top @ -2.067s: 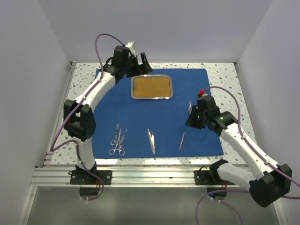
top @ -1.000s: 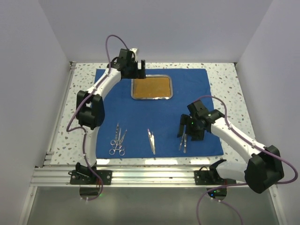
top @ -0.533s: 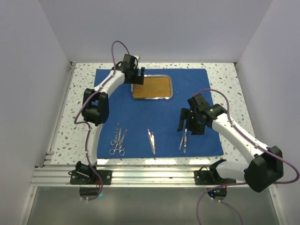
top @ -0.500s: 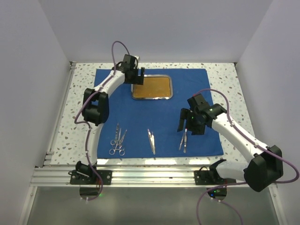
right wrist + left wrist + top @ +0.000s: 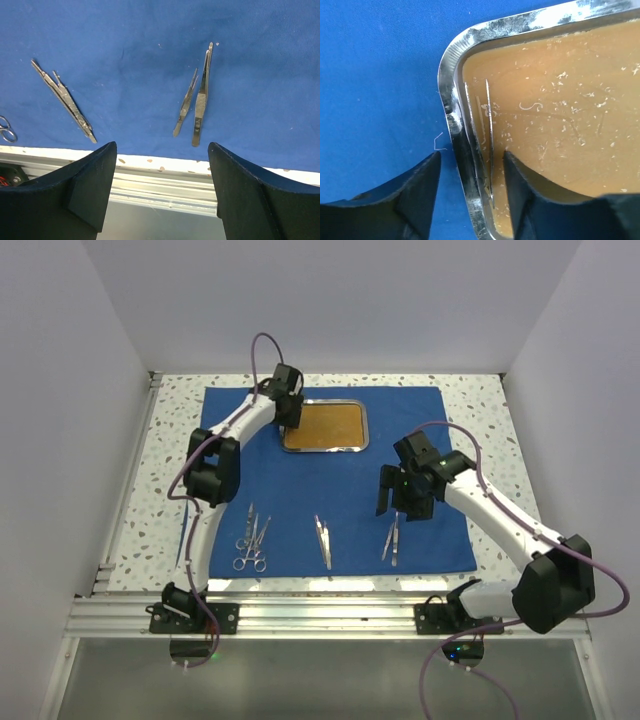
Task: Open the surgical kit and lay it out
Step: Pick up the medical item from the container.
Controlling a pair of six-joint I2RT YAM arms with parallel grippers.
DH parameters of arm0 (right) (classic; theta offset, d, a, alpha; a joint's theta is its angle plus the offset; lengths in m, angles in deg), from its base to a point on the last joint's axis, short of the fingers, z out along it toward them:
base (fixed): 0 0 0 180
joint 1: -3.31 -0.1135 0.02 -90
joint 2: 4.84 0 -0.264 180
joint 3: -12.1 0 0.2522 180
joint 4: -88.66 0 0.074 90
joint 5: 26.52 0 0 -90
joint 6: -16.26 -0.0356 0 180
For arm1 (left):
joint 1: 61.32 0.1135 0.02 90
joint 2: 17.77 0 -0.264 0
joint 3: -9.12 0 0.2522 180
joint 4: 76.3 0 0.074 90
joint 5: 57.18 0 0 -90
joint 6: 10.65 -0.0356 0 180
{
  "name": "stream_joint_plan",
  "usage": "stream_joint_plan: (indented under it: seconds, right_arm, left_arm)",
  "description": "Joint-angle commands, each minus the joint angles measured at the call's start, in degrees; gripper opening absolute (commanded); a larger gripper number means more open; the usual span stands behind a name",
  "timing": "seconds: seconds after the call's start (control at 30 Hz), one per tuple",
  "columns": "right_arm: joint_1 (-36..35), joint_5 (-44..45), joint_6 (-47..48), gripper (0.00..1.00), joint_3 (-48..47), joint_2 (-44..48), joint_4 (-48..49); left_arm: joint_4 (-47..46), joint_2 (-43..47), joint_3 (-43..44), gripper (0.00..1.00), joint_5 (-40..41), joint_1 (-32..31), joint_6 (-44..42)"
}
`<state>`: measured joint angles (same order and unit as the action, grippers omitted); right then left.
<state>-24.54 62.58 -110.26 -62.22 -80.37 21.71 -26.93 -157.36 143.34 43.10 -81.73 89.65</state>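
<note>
The royal-blue cloth (image 5: 330,485) lies spread flat. The steel tray (image 5: 324,449) with its orange-brown inside sits at the cloth's far middle. My left gripper (image 5: 290,420) is open and low, its fingers (image 5: 410,200) straddling the tray's left rim (image 5: 451,100). Scissors and forceps (image 5: 250,540) lie at the front left, and tweezers (image 5: 322,540) lie at the front middle. Two more tweezers (image 5: 390,538) lie side by side at the front right. My right gripper (image 5: 403,495) hovers open and empty just behind them (image 5: 201,100).
The cloth's front edge borders a speckled white strip and the aluminium rail (image 5: 160,175). Speckled tabletop (image 5: 480,405) shows either side of the cloth. White walls enclose the left, right and back. Thin silver streaks (image 5: 490,130) run along the tray's inner wall.
My left gripper has come down from behind the tray to its left rim. My right gripper laid a second pair of tweezers beside the front-right one, then drew back open.
</note>
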Motion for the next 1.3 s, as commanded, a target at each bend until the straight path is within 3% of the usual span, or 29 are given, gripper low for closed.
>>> stream_joint_plan:
  seconds: [0.0,0.07,0.3,0.43,0.5,0.77,0.93,1.27]
  right_arm:
    - [-0.09,0.82,1.79,0.77,-2.38,-0.59,-1.21]
    - [-0.09,0.82,2.06,0.77,-2.38,-0.85,-1.13]
    - [-0.09,0.73,2.59,0.77,-2.81,-1.90,-0.51]
    - [-0.18,0.82,3.11,0.77,-3.43,-2.43,-0.51]
    - [-0.09,0.73,3.38,0.77,-3.52,-2.61,-0.42]
    - [-0.09,0.56,3.90,0.77,-3.78,-3.14,-0.07]
    - [-0.09,0.29,4.08,0.77,-3.96,-3.66,0.19]
    - [-0.09,0.73,5.22,0.77,-3.78,-3.31,-0.16]
  left_arm:
    - [1.03,-0.60,1.79,0.55,4.48,0.01,-1.34]
    - [0.86,-0.25,1.79,0.46,5.62,0.01,-1.34]
    - [0.86,0.11,1.88,0.30,7.73,0.01,-2.04]
    - [1.03,0.37,1.79,0.14,8.52,0.01,-2.04]
    - [0.95,0.46,1.79,0.11,8.79,0.01,-2.22]
    - [0.86,1.60,1.79,0.11,9.40,-0.95,-2.13]
    - [0.24,1.87,1.96,0.19,10.19,-2.88,-2.92]
    - [1.56,0.28,2.49,0.21,11.07,-4.56,-2.48]
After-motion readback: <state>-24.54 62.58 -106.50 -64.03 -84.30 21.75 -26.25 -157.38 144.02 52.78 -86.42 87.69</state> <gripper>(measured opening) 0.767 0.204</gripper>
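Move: The medical item, a thin one lying lengthwise just inside the tray's left rim, is right at my left fingertips: its middle some 2 cm ahead, 1 cm to the right and about 1 cm below. A second thin item lies about 1 cm to its left, close against the rim. The tray's middle is roughly 11 cm to my left hand's right and 2 cm ahead. From my right hand, the item lies about 34 cm ahead, 26 cm left and 10 cm lower. I close my left fingers from more than half open to nearly shut beside the tray's left rim while easing about 1 cm left, and hold there briefly. Then, with the fingers kept nearly shut, I slide some 2.5 cm right and a little back, away from the rim and over the tray floor, rolling the hand's left side up by about 10 degrees. ##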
